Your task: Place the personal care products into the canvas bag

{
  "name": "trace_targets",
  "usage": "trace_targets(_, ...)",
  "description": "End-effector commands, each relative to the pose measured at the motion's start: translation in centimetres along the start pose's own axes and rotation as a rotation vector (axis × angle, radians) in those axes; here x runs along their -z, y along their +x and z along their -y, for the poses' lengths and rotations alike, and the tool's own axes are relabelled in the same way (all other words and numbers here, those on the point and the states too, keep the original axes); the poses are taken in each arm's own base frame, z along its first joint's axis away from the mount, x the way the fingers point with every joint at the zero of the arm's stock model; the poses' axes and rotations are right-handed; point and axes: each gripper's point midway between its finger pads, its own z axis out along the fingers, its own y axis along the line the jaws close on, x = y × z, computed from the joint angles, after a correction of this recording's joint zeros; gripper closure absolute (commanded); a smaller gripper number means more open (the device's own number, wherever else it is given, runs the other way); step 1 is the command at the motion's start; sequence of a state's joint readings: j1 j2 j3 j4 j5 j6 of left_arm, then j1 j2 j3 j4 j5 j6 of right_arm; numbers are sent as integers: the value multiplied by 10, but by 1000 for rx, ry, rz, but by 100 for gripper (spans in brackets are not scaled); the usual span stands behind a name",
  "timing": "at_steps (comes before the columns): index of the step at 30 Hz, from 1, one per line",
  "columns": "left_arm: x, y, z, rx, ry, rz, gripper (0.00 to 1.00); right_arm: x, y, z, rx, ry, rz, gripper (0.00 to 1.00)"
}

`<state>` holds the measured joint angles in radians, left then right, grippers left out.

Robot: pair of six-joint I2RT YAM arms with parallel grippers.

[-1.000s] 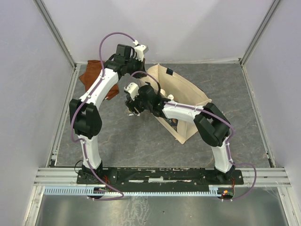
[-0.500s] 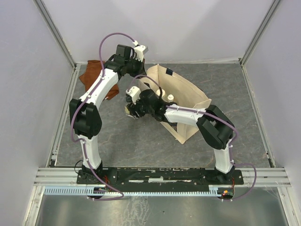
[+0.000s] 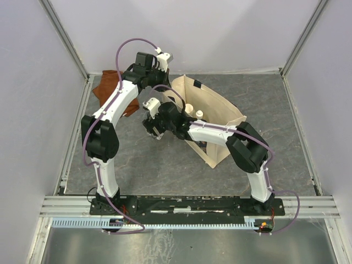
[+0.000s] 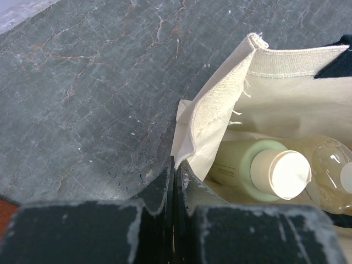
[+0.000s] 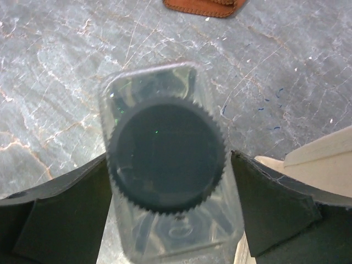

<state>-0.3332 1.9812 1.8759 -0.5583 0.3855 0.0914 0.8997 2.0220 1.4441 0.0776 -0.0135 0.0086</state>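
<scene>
A clear square bottle (image 5: 170, 231) with a dark ribbed cap (image 5: 166, 157) stands on the grey table just left of the canvas bag (image 3: 220, 110). My right gripper (image 5: 169, 158) is lowered over it, open, with one finger close on each side of the bottle. In the overhead view the right gripper (image 3: 153, 131) hides the bottle. My left gripper (image 4: 176, 165) is shut on the bag's back left rim and holds it up. Inside the bag lie a pale green bottle (image 4: 242, 162) with a white cap and an amber bottle (image 4: 330, 165). Two white caps (image 3: 194, 111) show in the bag's mouth.
A rust-brown folded cloth (image 3: 110, 88) lies at the back left by the wall; its edge (image 5: 203, 5) shows beyond the bottle. A corner of the bag (image 5: 324, 159) sits just right of my right fingers. Metal rails border the table.
The right arm has drawn slightly back and left over the clear bottle, and its jaws spread wider. The left arm and the bag have not moved.
</scene>
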Motion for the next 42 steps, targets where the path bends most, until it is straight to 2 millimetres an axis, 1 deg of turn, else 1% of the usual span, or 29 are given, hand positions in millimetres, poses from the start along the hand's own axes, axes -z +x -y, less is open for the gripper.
trace_targets(1,12,-21,-24,-43,-90,74,97,-11,-31,8,17,46,91,9)
trace_targets(4,11,-21,-25,-45,-89,73,97,-17,-29,6,20,32,77,12)
trace_targets(6,11,-22,-25,-45,-89,74,97,-17,-28,4,22,21,74,17)
trace_targets(8,11,-21,-25,-44,-89,74,97,-16,-28,3,23,14,73,27)
trace_targets(11,10,-19,-25,-41,-87,70,97,-11,-27,2,19,6,74,53)
trace_targets(12,10,-19,-25,-41,-85,69,97,-8,-27,0,15,-1,76,59)
trace_targets(13,10,-18,-25,-38,-85,67,97,-4,-28,-2,9,-6,82,62)
trace_targets(17,12,-19,-24,-39,-85,70,97,17,-34,-3,-20,-5,97,71)
trace_targets(19,13,-20,-23,-38,-85,72,97,29,-33,-3,-27,6,85,73)
trace_targets(20,13,-20,-23,-39,-85,73,97,36,-32,-4,-27,12,75,77)
trace_targets(21,13,-20,-23,-37,-84,74,97,42,-26,-5,-26,21,48,78)
trace_targets(22,13,-20,-23,-37,-83,73,97,50,-24,-6,-23,33,33,80)
trace_targets(24,14,-20,-22,-36,-82,73,97,66,-21,-7,-20,65,8,80)
trace_targets(25,13,-19,-22,-34,-80,71,98,78,-27,-8,-26,78,11,80)
trace_targets(28,13,-18,-21,-31,-77,68,97,110,-35,-7,-87,118,-17,82)
trace_targets(32,14,-17,-21,-28,-80,68,97,160,-51,-1,-198,170,-38,84)
trace_targets(37,17,-19,-21,-30,-82,74,97,223,-80,12,-269,245,-30,83)
trace_targets(41,21,-23,-19,-31,-81,83,97,275,-112,27,-282,311,4,82)
trace_targets(42,21,-23,-19,-30,-80,84,97,284,-116,31,-278,324,-5,81)
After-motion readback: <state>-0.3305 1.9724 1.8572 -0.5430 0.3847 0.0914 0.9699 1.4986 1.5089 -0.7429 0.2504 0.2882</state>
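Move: The dark-capped clear bottle stands between the right hand's open fingers, its middle roughly 2 cm ahead, 1 cm left and 3 cm below. The canvas bag's middle is about 20 cm to this hand's right, 1 cm farther out and near its height; the brown pouch lies some 12 cm ahead, 17 cm left and 9 cm lower. From the left hand, already pinching the bag's rim, the bottle is around 14 cm back, 3 cm left and 12 cm down. The right hand eases forward and left about 1 cm, closes its wide-open fingers on the sides of the clear bottle, then carries it right and back towards the bag's near left wall, climbing only late and steeply, by some 13 cm, while the wrist turns clockwise about 20 degrees. All the while the left hand stays put with its fingers shut on the rim, holding the bag's corner up. ##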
